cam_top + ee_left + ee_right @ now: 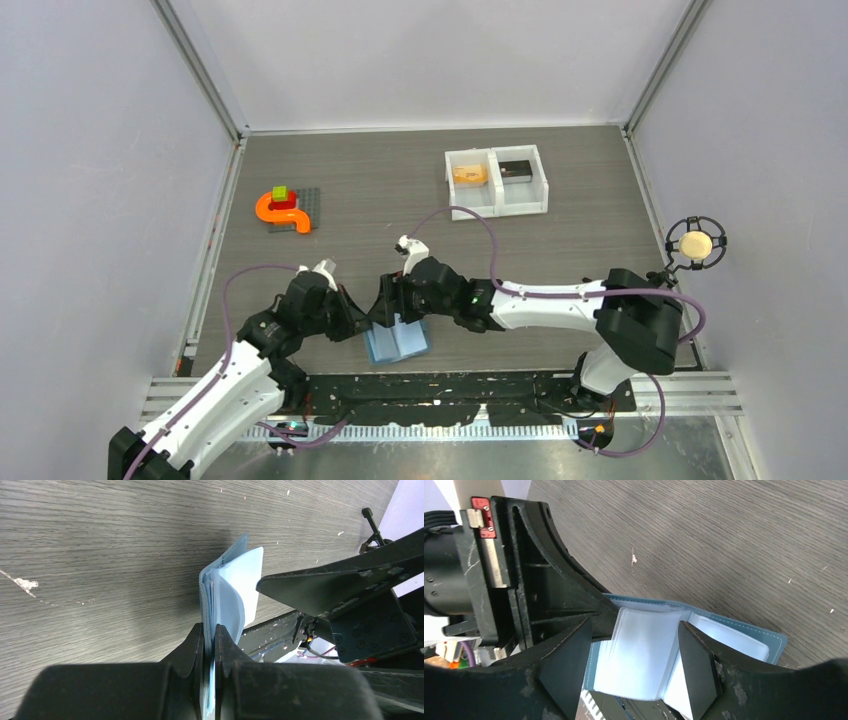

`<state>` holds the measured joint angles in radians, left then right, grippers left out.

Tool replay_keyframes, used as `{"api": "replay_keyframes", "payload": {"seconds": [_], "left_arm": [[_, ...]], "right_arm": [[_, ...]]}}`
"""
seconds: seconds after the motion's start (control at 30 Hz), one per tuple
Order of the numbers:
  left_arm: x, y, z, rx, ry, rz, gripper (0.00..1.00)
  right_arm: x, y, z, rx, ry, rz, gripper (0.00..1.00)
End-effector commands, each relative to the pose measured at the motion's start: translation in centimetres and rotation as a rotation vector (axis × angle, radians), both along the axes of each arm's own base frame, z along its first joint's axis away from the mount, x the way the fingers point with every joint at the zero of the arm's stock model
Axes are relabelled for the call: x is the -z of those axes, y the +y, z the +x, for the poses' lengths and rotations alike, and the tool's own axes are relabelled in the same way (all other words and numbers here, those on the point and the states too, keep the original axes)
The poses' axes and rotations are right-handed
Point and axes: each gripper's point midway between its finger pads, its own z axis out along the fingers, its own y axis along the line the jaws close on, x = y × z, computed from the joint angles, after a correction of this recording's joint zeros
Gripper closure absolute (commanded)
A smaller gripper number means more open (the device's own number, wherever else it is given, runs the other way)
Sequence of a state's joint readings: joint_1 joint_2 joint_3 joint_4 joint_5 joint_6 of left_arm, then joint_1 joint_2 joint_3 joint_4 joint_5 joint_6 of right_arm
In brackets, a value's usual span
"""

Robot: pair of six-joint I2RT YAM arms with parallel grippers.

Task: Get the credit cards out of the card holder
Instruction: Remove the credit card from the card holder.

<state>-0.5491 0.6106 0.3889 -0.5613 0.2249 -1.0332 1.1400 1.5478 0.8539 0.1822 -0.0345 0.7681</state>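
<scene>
The light-blue card holder lies spread open near the table's front edge. My left gripper is shut on one cover of the card holder, pinching its edge between the fingertips. My right gripper stands open over the card holder, its jaws on either side of the clear pocket leaves. No card shows in those pockets. An orange-yellow credit card and a dark credit card lie in the white tray.
The white two-compartment tray stands at the back right. An orange curved toy piece sits on a grey plate at the back left. The black metal rail runs just in front of the card holder.
</scene>
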Motion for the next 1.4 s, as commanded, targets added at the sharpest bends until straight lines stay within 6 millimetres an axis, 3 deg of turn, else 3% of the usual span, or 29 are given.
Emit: {"api": "replay_keyframes", "payload": {"seconds": [0.0,0.2,0.33,0.7,0.9,1.0,1.07,1.3,1.37], "left_arm": [[-1.3,-0.9,0.7,0.015,-0.051,-0.059,1.0],[-1.2,-1.0,0.7,0.014,-0.05,-0.064,1.0],[-1.1,-1.0,0.7,0.014,-0.05,-0.061,1.0],[-0.8,-1.8,0.8,0.057,-0.082,-0.101,1.0],[-0.4,-2.7,1.0,0.101,-0.109,-0.143,1.0],[-0.2,-2.9,1.2,0.115,-0.134,-0.148,1.0],[-0.2,-2.9,1.3,0.114,-0.153,-0.154,1.0],[-1.1,-3.5,1.5,0.123,-0.206,-0.219,1.0],[-0.8,-3.2,1.5,0.115,-0.208,-0.199,0.86]], "right_arm": [[-0.6,1.0,1.2,0.032,-0.06,-0.034,0.29],[1.2,0.8,1.2,0.027,-0.047,-0.098,0.29],[2.7,-0.8,1.3,0.044,-0.057,-0.172,0.31],[4.0,-10.2,4.1,0.201,-0.122,-0.331,0.48],[-1.0,-9.6,3.0,0.144,-0.151,-0.168,0.52],[-4.3,-7.6,1.6,0.056,-0.167,0.0,0.53],[-5.1,-6.5,0.6,0.005,-0.153,0.091,0.56],[-3.7,-4.3,-1.4,-0.102,-0.066,0.176,0.58],[-2.8,-4.2,-1.3,-0.096,-0.053,0.155,0.56]]}}
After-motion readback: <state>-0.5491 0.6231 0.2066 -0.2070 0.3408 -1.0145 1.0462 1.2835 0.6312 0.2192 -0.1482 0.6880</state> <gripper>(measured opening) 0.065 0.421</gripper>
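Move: The card holder's open sleeve pages lie just under the right fingertips, their middle about 1 cm to the right, 2 cm back and some 4 cm below. The left fingers, pinching the holder's left edge, are roughly 2 cm left of the right hand, 1 cm back and 3 cm below it. From the left hand the pages sit about 3 cm right, 2 cm back and slightly lower. The white tray stands some 21 cm ahead and 17 cm right of the right hand. Sweeping down and then rightward across the sleeve pages, the right hand sinks about 5 cm and travels some 11 cm right, fingers narrowing to half open, then lifts clear and comes partway back left, ending about 6 cm right of its start. The left hand keeps its pinch on the holder's edge and shifts about 2.5 cm right and slightly down. ##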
